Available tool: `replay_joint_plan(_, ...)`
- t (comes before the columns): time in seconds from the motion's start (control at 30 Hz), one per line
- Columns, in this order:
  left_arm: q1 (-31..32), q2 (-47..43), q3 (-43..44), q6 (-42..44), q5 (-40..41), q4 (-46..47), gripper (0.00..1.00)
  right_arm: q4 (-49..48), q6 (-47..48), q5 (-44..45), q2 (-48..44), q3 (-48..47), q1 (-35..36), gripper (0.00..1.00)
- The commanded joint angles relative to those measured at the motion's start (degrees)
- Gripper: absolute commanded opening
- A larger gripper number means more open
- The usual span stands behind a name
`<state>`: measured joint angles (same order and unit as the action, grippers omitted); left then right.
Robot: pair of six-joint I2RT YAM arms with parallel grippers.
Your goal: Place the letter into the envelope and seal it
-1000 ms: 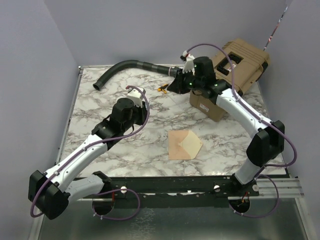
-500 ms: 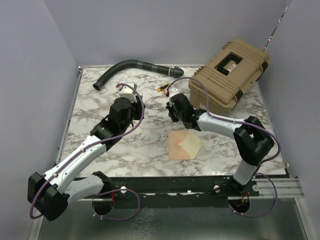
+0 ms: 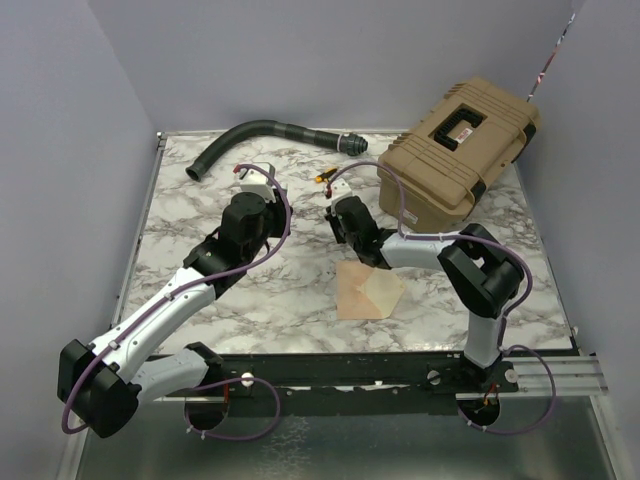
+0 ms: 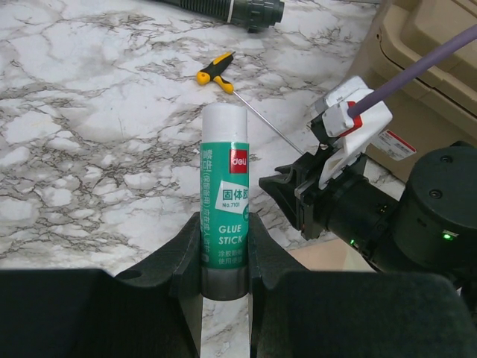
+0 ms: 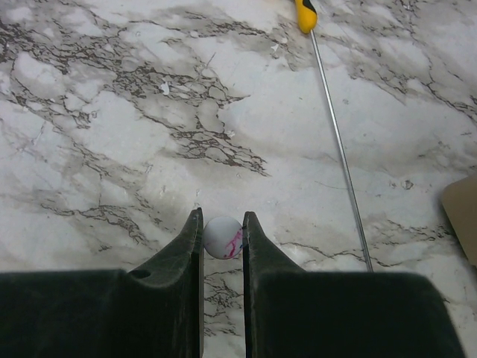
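Observation:
The peach envelope (image 3: 357,290) lies flat near the front middle of the table, its paler cream triangular flap (image 3: 388,289) open and pointing right. No separate letter shows. My left gripper (image 4: 225,224) is shut on a green-and-white glue stick (image 4: 225,186), held above the table left of centre. My right gripper (image 5: 222,224) hovers low just behind the envelope, shut on a small white round cap (image 5: 222,237) with pink smears. A corner of the tan case shows at the right edge of the right wrist view. The right gripper (image 3: 345,215) faces the back of the table.
A tan hard case (image 3: 458,150) stands closed at the back right. A black corrugated hose (image 3: 260,137) curves along the back edge. A thin screwdriver with a yellow handle (image 5: 306,16) lies on the marble between the hose and my right gripper.
The right arm has swung back from the tan case and come down low over the table's middle, just behind the envelope. The left arm has barely shifted. Both grips are unchanged.

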<state>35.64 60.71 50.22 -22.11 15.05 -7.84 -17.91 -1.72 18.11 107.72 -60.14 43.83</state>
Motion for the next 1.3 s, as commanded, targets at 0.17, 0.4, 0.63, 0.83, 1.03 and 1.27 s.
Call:
replay_joint_plan(0.17,-0.10,0.29,2.03,-0.27,-0.13,0.87,0.00,-2.24,-3.32,1.22,4.94,-1.45,0.81,0.01)
replay_joint_plan(0.4,-0.13,0.29,2.67,-0.36,-0.30,0.53,0.00,0.52,-4.56,-0.45,5.41,-1.42,0.89,0.13)
replay_joint_plan(0.63,-0.21,0.21,2.91,-0.36,-0.58,0.47,0.00,3.99,-6.87,-2.97,2.44,-2.88,0.81,0.42)
replay_joint_plan(0.83,-0.22,0.11,3.29,0.13,-0.73,0.40,0.00,6.80,-9.43,-4.12,-0.61,-4.39,0.77,0.53)
replay_joint_plan(1.03,-0.20,-0.13,3.81,0.18,-0.83,0.49,0.00,12.18,-11.41,-3.96,-4.27,-6.66,0.81,0.57)
replay_joint_plan(1.27,-0.22,-1.45,5.56,1.44,-3.91,1.54,0.00,15.02,-20.63,-13.97,-15.80,-5.08,-1.37,0.58)
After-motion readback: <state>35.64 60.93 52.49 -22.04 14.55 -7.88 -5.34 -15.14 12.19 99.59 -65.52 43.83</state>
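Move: My right hand holds the white cap about 5 cm above the bare marble just off the envelope's far left corner, and the spot I am taking it to lies straight below. From this hand the envelope's middle is some 10 cm back, 8 cm to the right and 5 cm down. The screwdriver lies about 12 cm ahead and 2 cm right. For my left hand, holding the glue stick, that spot is roughly 7 cm ahead, 9 cm right and 21 cm below. I lower the cap in my right hand about 3.5 cm to the marble, spread my fingers wide to let go of it, then lift that hand clear by some 10 cm, easing slightly left as its left side tips up a little. My left hand keeps its grip on the glue stick and barely rises. ##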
